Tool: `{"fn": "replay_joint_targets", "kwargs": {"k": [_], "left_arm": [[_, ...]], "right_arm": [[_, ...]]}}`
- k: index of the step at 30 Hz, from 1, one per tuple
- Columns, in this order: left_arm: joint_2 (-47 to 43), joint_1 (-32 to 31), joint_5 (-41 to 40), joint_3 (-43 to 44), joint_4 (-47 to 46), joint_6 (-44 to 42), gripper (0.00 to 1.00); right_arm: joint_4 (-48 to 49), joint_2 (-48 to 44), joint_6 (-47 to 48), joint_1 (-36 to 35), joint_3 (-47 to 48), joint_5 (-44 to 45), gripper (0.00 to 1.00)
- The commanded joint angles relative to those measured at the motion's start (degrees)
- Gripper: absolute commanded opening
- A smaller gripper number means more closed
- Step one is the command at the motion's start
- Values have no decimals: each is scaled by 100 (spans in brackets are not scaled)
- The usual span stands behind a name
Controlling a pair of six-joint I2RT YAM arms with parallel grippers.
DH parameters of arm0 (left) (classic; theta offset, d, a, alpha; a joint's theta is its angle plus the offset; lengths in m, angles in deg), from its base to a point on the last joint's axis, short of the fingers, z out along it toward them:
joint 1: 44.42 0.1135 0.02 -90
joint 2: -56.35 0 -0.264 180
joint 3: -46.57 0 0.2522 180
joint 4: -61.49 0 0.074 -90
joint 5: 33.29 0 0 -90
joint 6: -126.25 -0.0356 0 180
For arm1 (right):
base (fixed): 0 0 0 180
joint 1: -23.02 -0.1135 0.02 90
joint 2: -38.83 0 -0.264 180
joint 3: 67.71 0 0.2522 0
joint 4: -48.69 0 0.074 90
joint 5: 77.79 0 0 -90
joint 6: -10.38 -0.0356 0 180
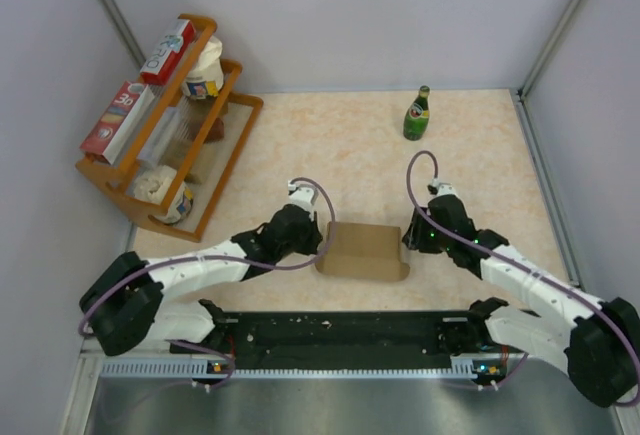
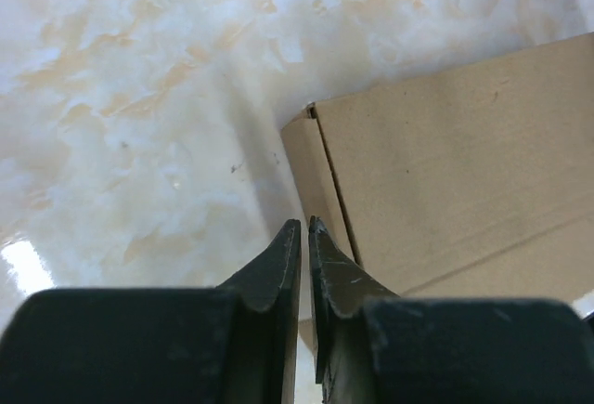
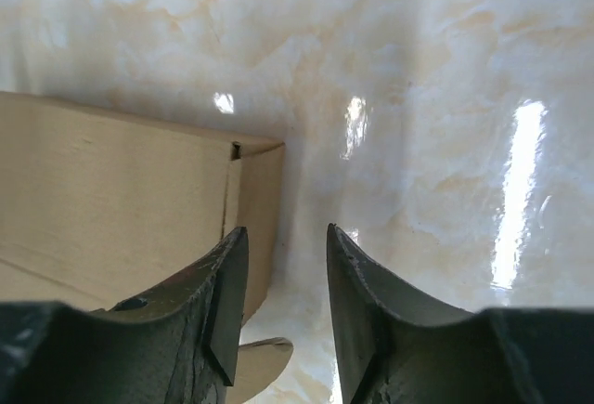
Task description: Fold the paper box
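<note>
The paper box (image 1: 362,249) is plain brown cardboard, folded up and lying on the table between my two arms. My left gripper (image 1: 322,238) sits at its left end. In the left wrist view the left gripper (image 2: 304,228) is all but shut, only a thin slit between the tips and nothing in it, just beside the corner of the paper box (image 2: 455,162). My right gripper (image 1: 408,240) is at the right end. In the right wrist view the right gripper (image 3: 286,234) stands open and empty over the end wall of the paper box (image 3: 111,190), with a rounded tab (image 3: 260,356) sticking out below.
A wooden rack (image 1: 120,187) at the back left holds red-and-white cartons (image 1: 166,51) and tubs (image 1: 203,73). A green bottle (image 1: 416,115) stands at the back. Grey walls close in both sides, and a black rail (image 1: 340,337) runs along the near edge.
</note>
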Motion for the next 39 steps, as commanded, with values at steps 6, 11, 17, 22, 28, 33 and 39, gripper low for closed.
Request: {"fn": "replay_joint_targets", "kwargs": {"k": [6, 11, 17, 22, 28, 33, 39], "left_arm": [[-1974, 58, -389, -675, 257, 133, 27], [-2459, 59, 288, -1000, -138, 107, 43], [-2784, 59, 236, -1203, -166, 19, 52], [-3091, 67, -246, -1194, 221, 89, 67], [-3496, 67, -450, -1352, 142, 116, 76], [-3435, 67, -529, -1291, 221, 142, 76], [-3400, 76, -538, -1247, 257, 151, 77]], "right_arm": [[-543, -1760, 47, 29, 48, 392, 52], [-536, -1734, -5, 20, -74, 128, 63], [-202, -2163, -382, 20, -364, 179, 73], [-341, -2533, -734, 29, -426, 830, 76], [-587, -2385, -805, 29, -391, 866, 88], [-729, -1954, -1007, 20, -206, 918, 93], [-685, -1901, -779, 29, -162, 1024, 99]]}}
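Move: The closed box lies right between the two hands, its middle about 9 cm to the left hand's right and roughly level fore and aft, some 3 cm below. From the right hand the box's middle is about 9 cm to the left, 1 cm back and 3 cm down. The rounded near-right tab stands 6 cm back from the right hand, neither left nor right of it, while the near-left tab is some 5 cm back of the left hand, level sideways. Both hands back away from the sides of the closed box: the left climbs about 7 cm off the left wall while drawing some 5 cm out to its left and a little back, tipping its fingers up and spreading them from almost shut to about three-quarters open. The right first lifts about 6 cm, bobs down and up again, then sinks to end only 2.5 cm higher and 3 cm farther right of the right wall, turning about 10 degrees clockwise as its partly open fingers spread fully. ##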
